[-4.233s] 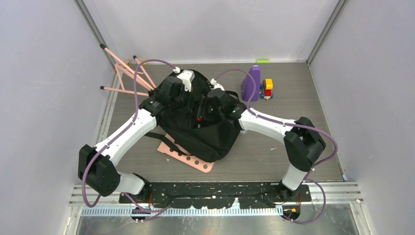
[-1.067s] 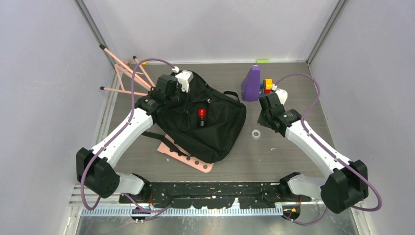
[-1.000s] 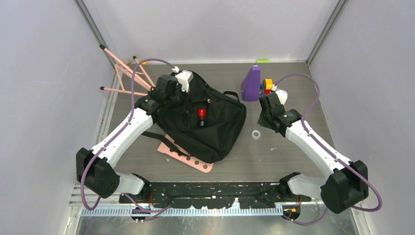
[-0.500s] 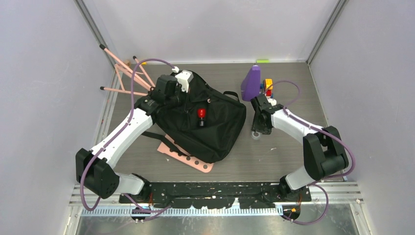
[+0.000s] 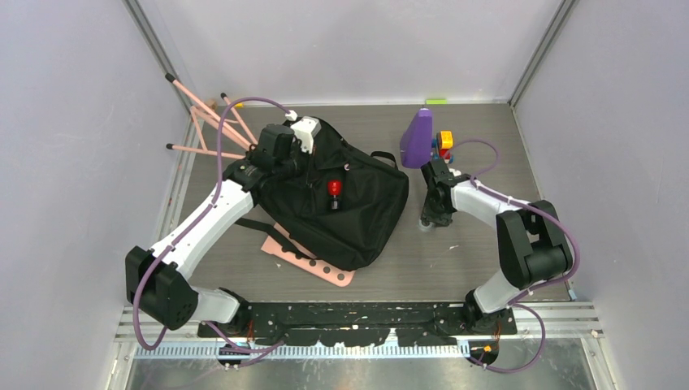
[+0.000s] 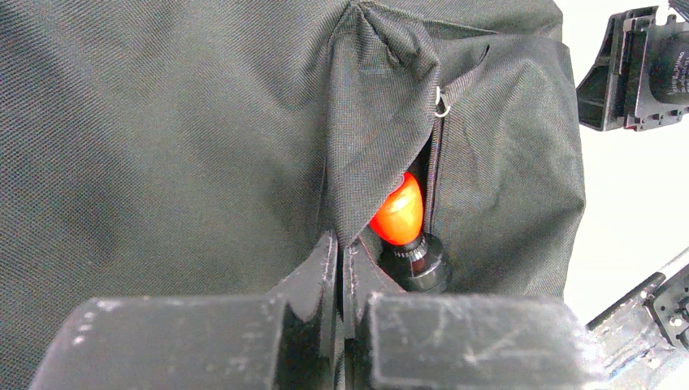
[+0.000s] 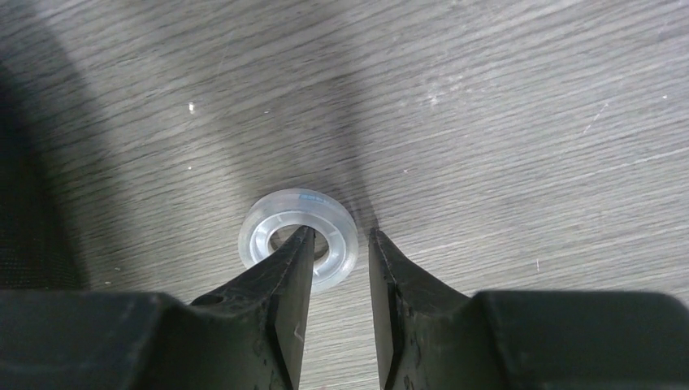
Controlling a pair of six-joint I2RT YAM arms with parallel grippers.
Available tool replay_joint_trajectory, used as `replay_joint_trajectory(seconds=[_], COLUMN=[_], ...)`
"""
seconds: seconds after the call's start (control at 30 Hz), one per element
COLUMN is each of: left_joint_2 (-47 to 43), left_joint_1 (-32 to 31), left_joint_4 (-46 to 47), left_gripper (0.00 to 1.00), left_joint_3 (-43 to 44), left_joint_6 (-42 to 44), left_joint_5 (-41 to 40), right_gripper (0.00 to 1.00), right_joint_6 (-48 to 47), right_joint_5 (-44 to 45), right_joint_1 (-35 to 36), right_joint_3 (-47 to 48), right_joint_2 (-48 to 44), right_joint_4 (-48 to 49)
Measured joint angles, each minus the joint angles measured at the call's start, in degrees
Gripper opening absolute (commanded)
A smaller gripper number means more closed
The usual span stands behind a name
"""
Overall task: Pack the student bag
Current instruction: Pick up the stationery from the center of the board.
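Observation:
The student bag (image 5: 349, 213) lies in the middle of the table, black, with its top slit open. My left gripper (image 5: 294, 166) is shut on a fold of the bag's fabric (image 6: 357, 162) at the slit's edge. A red-orange item with a black cap (image 6: 399, 215) pokes out of the slit, just to the right of the left gripper (image 6: 343, 245). To the right of the bag, my right gripper (image 5: 428, 219) points down at a clear tape ring (image 7: 276, 213) that lies flat on the table. The right gripper (image 7: 341, 240) is open, with one fingertip in the ring's hole and the other outside its wall.
A purple object (image 5: 417, 138) and a stack of coloured toy blocks (image 5: 444, 146) stand behind the right gripper. Pink rods (image 5: 207, 122) lie at the back left. A pink perforated board (image 5: 317, 264) sticks out from under the bag's near edge.
My right arm swung in from beside the purple object and came down over the tape ring, and its jaws are closing. The left gripper and the bag have stayed put.

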Motion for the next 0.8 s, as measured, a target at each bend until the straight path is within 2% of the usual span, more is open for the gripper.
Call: replay_joint_trajectory(seconds=[0.13,0.2,0.27,0.3,0.57,0.8], left_joint_2=[0.0,0.0,0.0,0.0,0.0,-0.3], left_joint_1=[0.0,0.0,0.0,0.0,0.0,0.0], left_joint_4=[0.0,0.0,0.0,0.0,0.0,0.0], left_gripper=[0.0,0.0,0.0,0.0,0.0,0.0], left_joint_3=[0.0,0.0,0.0,0.0,0.0,0.0], left_joint_6=[0.0,0.0,0.0,0.0,0.0,0.0], left_joint_5=[0.0,0.0,0.0,0.0,0.0,0.0], right_gripper=[0.26,0.18,0.04,0.02,0.01,0.01], right_joint_6=[-0.4,-0.5,-0.8,-0.9,-1.2,-1.7], right_joint_5=[-0.7,-1.6,-2.1,-2.2,-2.3,-2.3], right_joint_1=[0.0,0.0,0.0,0.0,-0.1,0.2], right_joint_3=[0.0,0.3,0.5,0.5,0.7,5.5], right_joint_2=[0.3,0.7,0.9,0.9,-0.6,-11.0], right_joint_4=[0.6,0.9,0.8,0.7,-1.5,-11.3])
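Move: The tape roll's middle lies only about 2 cm to the right hand's left, level with it and barely 1 cm below, with one open finger over its hole and the other outside the rim. The black bag's middle is some 19 cm left and 4 cm ahead. The purple case stands about 15 cm ahead, 4 cm left; the toy truck 16 cm ahead, 3 cm right. From the left hand the tape roll lies roughly 25 cm right, 5 cm back and 21 cm down. Staying low at first and easing under 1 cm to the left, the right hand shuts its fingers on the near-side right rim of the tape roll, one finger through the hole and one outside. Then it rises, gathering speed, about 7 cm straight up off the table with a slight dip backwards on the way, the wrist nearly unturned and the pinch kept. ##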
